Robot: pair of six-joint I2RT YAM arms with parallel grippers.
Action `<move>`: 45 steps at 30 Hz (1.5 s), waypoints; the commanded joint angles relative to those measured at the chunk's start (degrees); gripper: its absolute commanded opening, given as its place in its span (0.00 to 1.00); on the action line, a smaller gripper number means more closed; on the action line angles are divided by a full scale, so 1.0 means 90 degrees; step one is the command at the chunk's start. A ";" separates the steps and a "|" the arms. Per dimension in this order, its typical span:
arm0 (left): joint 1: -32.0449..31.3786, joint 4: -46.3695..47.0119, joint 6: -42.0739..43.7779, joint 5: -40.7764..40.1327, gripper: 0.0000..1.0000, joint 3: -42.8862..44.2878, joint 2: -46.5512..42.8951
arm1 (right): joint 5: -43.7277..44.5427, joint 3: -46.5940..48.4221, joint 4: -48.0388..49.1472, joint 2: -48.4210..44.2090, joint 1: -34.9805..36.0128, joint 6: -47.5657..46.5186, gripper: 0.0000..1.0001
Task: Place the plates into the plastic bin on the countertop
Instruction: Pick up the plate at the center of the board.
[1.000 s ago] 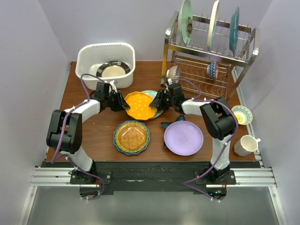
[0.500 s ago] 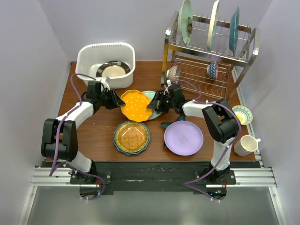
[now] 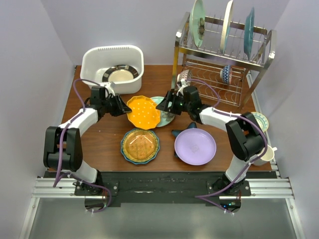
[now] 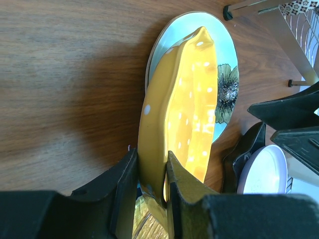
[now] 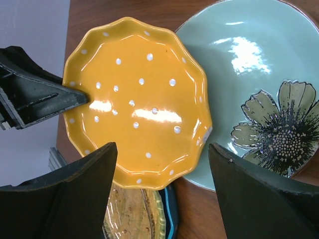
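Note:
The orange scalloped plate (image 3: pixel 143 111) with white dots hangs tilted above the countertop (image 3: pixel 99 144). My left gripper (image 3: pixel 122 106) is shut on its left rim. In the left wrist view both fingers (image 4: pixel 124 184) pinch the orange plate (image 4: pixel 184 114) edge-on. My right gripper (image 3: pixel 165 105) stands open just right of it, touching nothing; its view shows the orange plate (image 5: pixel 139 104) beyond the gripper (image 5: pixel 162 149). The white plastic bin (image 3: pixel 89 59) at the back left holds a black-rimmed cream plate (image 3: pixel 120 74). An amber plate (image 3: pixel 140 146) and a lavender plate (image 3: pixel 195 146) lie in front.
A pale blue flower plate (image 3: pixel 168 118) lies under the lifted plate. A dark blue star-shaped plate (image 3: pixel 178 133) pokes out from under the lavender one. The wire dish rack (image 3: pixel 224 55) with upright plates stands back right. A small bowl (image 3: pixel 257 121) and white mug (image 3: pixel 261 154) sit at the right edge.
My right gripper has opened, let go of the orange plate's right edge and risen. My left gripper has carried the plate a little left and tilted it up.

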 commanded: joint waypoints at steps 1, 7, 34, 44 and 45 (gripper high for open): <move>0.0116 0.0490 -0.0291 0.0706 0.00 0.0325 -0.0417 | -0.0091 -0.0066 0.0110 -0.0344 0.0023 -0.0116 0.78; 0.0184 0.0393 -0.0331 0.0775 0.00 0.0481 -0.0476 | -0.0101 -0.0144 0.0051 -0.0637 0.0023 -0.0145 0.79; 0.0262 -0.0223 -0.0252 0.0951 0.00 0.2092 0.0031 | -0.0091 -0.1003 -0.0408 -0.2024 0.0023 -0.0233 0.80; 0.0331 -0.0311 -0.0311 0.0990 0.00 0.2873 0.0451 | -0.0072 -0.1589 -0.0271 -0.2326 0.0013 -0.0184 0.80; 0.0331 -0.0321 -0.0311 0.0999 0.00 0.2913 0.0529 | -0.0052 -0.1648 -0.0329 -0.2356 0.0023 -0.0252 0.80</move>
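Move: Ahead of the left hand, which already pinches the yellow plate by its left edge, the plastic bin's middle lies about 23 cm farther out, 8 cm to the left and 5 cm lower. From this hand the green plate is about 4 cm ahead, 15 cm right, and the pie about 13 cm back, 6 cm right, both 9 cm lower. From the empty right hand the green plate is about 3 cm ahead, 4 cm left and 10 cm below; the purple plate is roughly 17 cm back and 16 cm right. Keeping its pinch on the yellow plate's left edge, the left hand hardly stirs at first, then climbs about 9 cm and goes some 6 cm forward towards the bin, its fingers tipping up slightly. Meanwhile the right hand, fingers staying wide open, backs away some 6 cm and drifts 3 cm right, rising about 5 cm and then sinking again by half of that. ##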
